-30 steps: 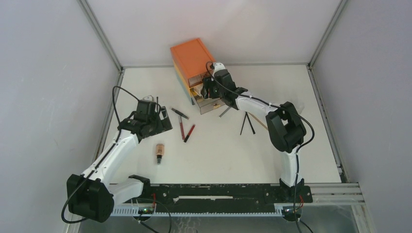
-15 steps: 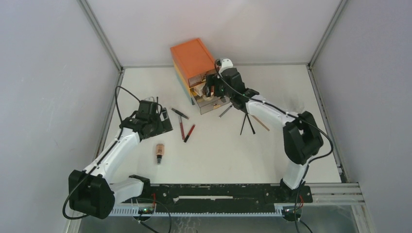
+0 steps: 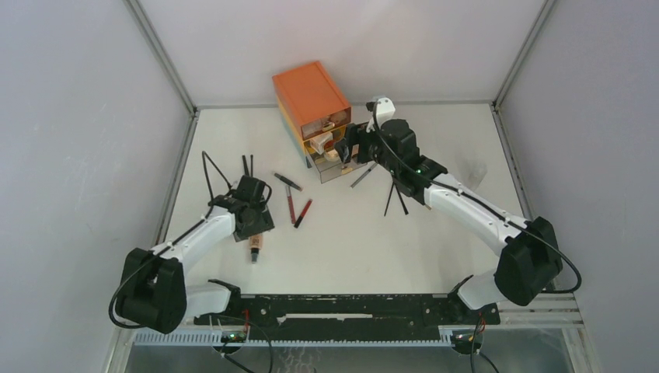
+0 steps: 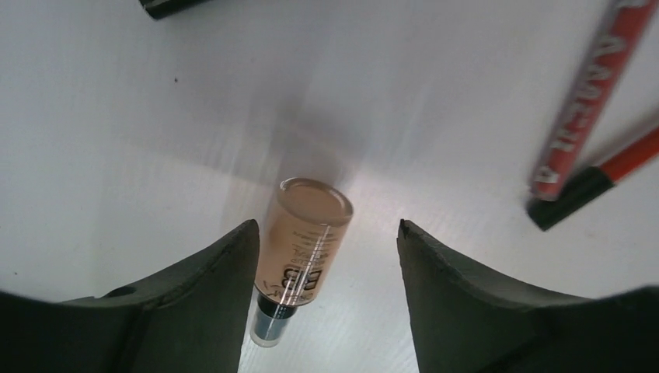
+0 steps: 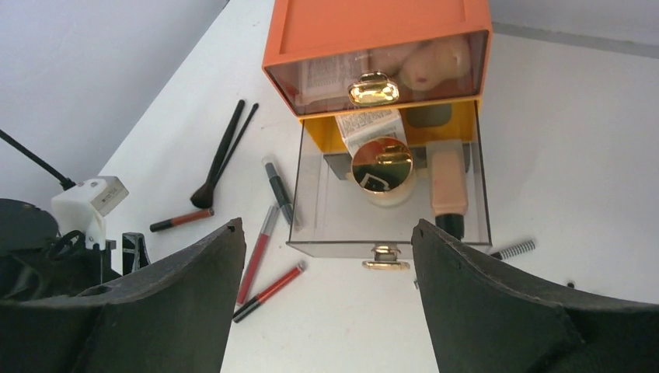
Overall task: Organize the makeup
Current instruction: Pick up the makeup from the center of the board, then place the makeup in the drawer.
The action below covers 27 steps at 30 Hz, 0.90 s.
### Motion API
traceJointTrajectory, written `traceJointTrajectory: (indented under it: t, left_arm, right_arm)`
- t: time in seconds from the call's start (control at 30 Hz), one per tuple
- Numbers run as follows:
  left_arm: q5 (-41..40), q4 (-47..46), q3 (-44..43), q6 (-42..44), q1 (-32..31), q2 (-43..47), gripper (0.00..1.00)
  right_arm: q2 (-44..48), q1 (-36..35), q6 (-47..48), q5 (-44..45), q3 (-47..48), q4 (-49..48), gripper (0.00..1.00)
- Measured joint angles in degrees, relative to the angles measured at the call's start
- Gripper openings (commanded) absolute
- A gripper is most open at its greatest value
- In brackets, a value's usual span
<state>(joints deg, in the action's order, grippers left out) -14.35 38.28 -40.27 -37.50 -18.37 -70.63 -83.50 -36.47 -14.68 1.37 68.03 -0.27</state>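
A beige foundation bottle [image 4: 305, 241] with a dark cap lies on the white table between my left gripper's [image 4: 322, 245] open fingers, nearer the left one, with a gap on the right. From above, that left gripper [image 3: 255, 227] hovers over the bottle [image 3: 254, 249]. My right gripper [image 5: 326, 233] is open and empty in front of the orange chest's [image 5: 373, 31] pulled-out lower drawer [image 5: 334, 214]. That drawer holds a round gold compact [image 5: 382, 167], another beige bottle [image 5: 448, 183] and a white box [image 5: 371, 124]. Red pencils [image 3: 297, 208] and two black brushes [image 3: 247, 165] lie loose.
The top drawer [image 5: 381, 74] is shut, with peach items behind its clear front. Two crossed black brushes [image 3: 395, 196] and a striped wand [image 5: 513, 249] lie right of the chest. A grey pen [image 3: 287, 181] rests near the pencils. Walls enclose the table on three sides.
My left gripper moved nearer and down over the foundation bottle, uncovering two black brushes behind it. My right gripper rose beside the drawer and opened wider.
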Motion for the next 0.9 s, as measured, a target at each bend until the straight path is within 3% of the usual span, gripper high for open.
traceJointTrajectory:
  t: [0.1, 0.2, 0.3, 0.53, 0.73, 0.9]
  left_arm:
    - [-0.09, -0.63, 2.54, -1.38, 0.0, -1.46, 0.57]
    - [0.0, -1.31, 4.2, -2.64, -0.04, -3.32, 0.37]
    - [0.11, -2.73, 4.37, -3.5, -0.26, -3.63, 0.24]
    - [1.31, -0.13, 1.62, -3.08, -3.1, 0.2, 0.22]
    - [5.73, 0.87, -17.2, -1.03, -6.14, 0.83, 0.25]
    - [10.75, -2.8, -33.9, -0.04, -6.38, -5.99, 0.25]
  right_arm:
    - [2.01, 0.02, -0.07, 0.31, -1.75, 0.76, 0.85]
    - [3.34, 0.11, -0.2, 0.79, -2.62, 1.33, 0.85]
    - [3.93, 0.2, -0.24, 1.18, -2.95, 1.42, 0.85]
    - [5.57, 0.57, -0.7, 1.66, -4.28, 1.53, 0.85]
    - [9.25, 2.32, -1.22, 2.51, -6.91, 2.47, 0.85]
    - [13.9, 3.89, -1.33, 4.31, -8.83, 4.09, 0.85]
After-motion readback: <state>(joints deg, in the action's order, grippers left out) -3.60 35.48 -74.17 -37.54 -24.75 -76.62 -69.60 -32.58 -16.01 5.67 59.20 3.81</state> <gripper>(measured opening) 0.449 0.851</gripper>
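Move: The foundation bottle lies almost under the left hand, about 3 cm back, level with it sideways and 3 cm below its fingertips. A red-and-black lip gloss lies some 6 cm ahead and 3 cm left of this hand, a red pencil 7 cm ahead and 9 cm right, and the open clear drawer roughly 19 cm ahead and 21 cm right. From the empty right hand the bottle lies about 25 cm left, 18 cm back and 25 cm below. Down and slightly back at first, about 3 cm, the left hand closes its open fingers on the body of the foundation bottle, then swings up some 22 cm while carrying it forward and right towards the open drawer, fingers tipping outward about 25 degrees. The open, empty right hand backs off about 7 cm, mostly to the right, away from the drawer. ##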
